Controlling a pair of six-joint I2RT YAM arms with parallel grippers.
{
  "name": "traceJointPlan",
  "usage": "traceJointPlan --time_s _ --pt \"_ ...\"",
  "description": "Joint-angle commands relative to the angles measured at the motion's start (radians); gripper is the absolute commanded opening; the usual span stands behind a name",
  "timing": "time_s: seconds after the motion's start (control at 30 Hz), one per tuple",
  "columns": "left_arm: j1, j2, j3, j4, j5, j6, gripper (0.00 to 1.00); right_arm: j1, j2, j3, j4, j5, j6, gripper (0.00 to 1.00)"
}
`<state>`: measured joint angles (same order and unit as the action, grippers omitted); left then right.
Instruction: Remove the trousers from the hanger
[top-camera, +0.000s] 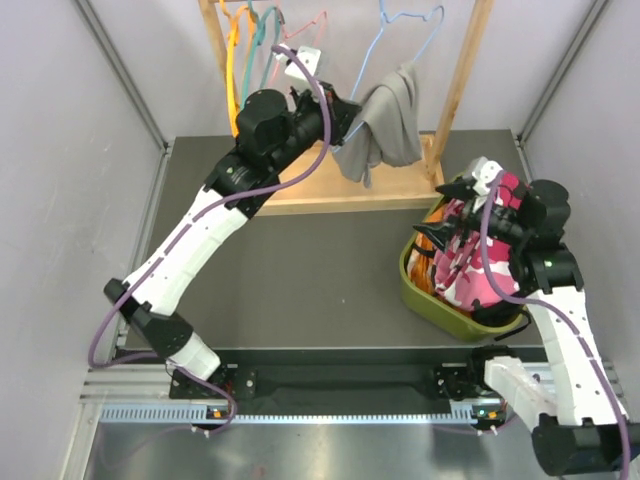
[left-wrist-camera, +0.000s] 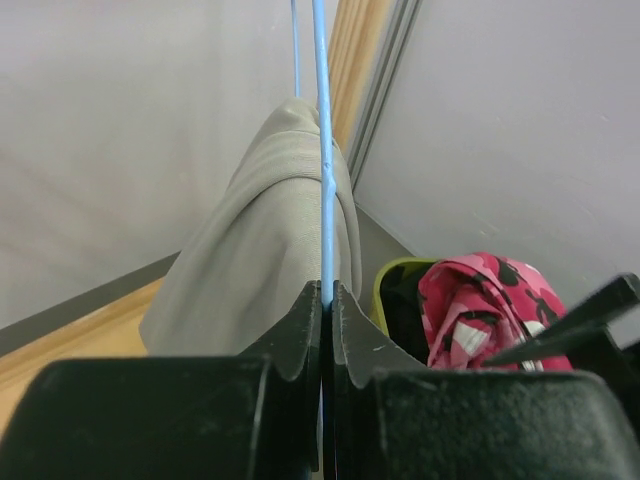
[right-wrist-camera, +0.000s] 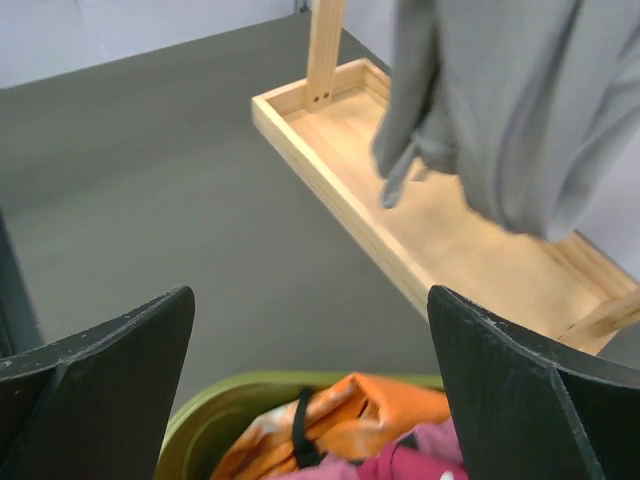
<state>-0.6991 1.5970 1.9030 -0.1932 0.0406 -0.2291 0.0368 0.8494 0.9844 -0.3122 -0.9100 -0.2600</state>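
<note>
The light grey trousers hang draped over a blue wire hanger on the wooden rack. My left gripper is shut on the hanger's wire just left of the cloth. The left wrist view shows the blue wire pinched between the closed jaws, with the grey trousers right behind. My right gripper is open and empty. It hovers over a green bin holding the pink camouflage-print trousers and orange trousers.
The wooden rack's base tray lies across the back of the dark table, with an upright post on the right. Several empty coloured hangers hang at the rack's left end. Grey walls close in both sides.
</note>
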Motion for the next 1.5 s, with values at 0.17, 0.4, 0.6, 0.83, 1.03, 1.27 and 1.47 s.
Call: traceJointPlan --time_s 0.17,0.4,0.6,0.83,1.03,1.27,1.47 --pt "0.003 -0.248 -0.168 0.127 0.068 -0.022 0.00 0.262 0.146 0.134 0.261 0.476 -0.090 1.00" --pt "0.003 -0.368 -0.286 0.089 0.114 -0.053 0.00 0.367 0.321 0.224 0.412 0.638 -0.020 1.00" --pt "0.001 -0.486 -0.392 0.049 0.125 -0.061 0.00 0.367 0.411 0.292 0.395 0.648 0.041 0.87" --pt "0.001 -0.646 -0.557 0.025 0.091 -0.088 0.00 0.359 0.418 0.347 0.297 0.248 0.071 0.03" --pt "0.003 -0.753 -0.682 -0.028 -0.022 -0.085 0.00 0.308 0.372 0.462 0.208 0.088 0.090 0.00" --pt "0.003 -0.784 -0.775 -0.040 -0.085 -0.082 0.00 0.175 0.281 0.510 0.297 0.059 0.232 0.00" --pt "0.001 -0.772 -0.818 -0.032 -0.105 -0.072 0.00 0.074 0.218 0.533 0.343 0.042 0.317 0.00"
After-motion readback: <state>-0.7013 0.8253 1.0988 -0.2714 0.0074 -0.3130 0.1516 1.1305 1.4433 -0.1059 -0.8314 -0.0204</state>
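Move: My left hand already grips the light blue hanger; the trousers on it hang about 5 cm ahead and 7 cm to the right of that hand, their middle roughly 7 cm lower. From my open right hand they are about 14 cm ahead, 13 cm left and 7 cm up. The green basket lies some 20 cm below my right hand, 3 cm farther out and 7 cm right; the rack's base is about 12 cm ahead of my left hand, 40 cm below. I bring my left hand back about 14 cm and 12 cm left, sinking some 10 cm, mostly late, with the hanger still pinched. Meanwhile my right hand reaches forward, with some left and up, to the trousers and shuts its fingers on the cloth. Keeping that grip, it draws back about 8 cm and climbs about 12 cm, easing left, then right, so the two hands part. ##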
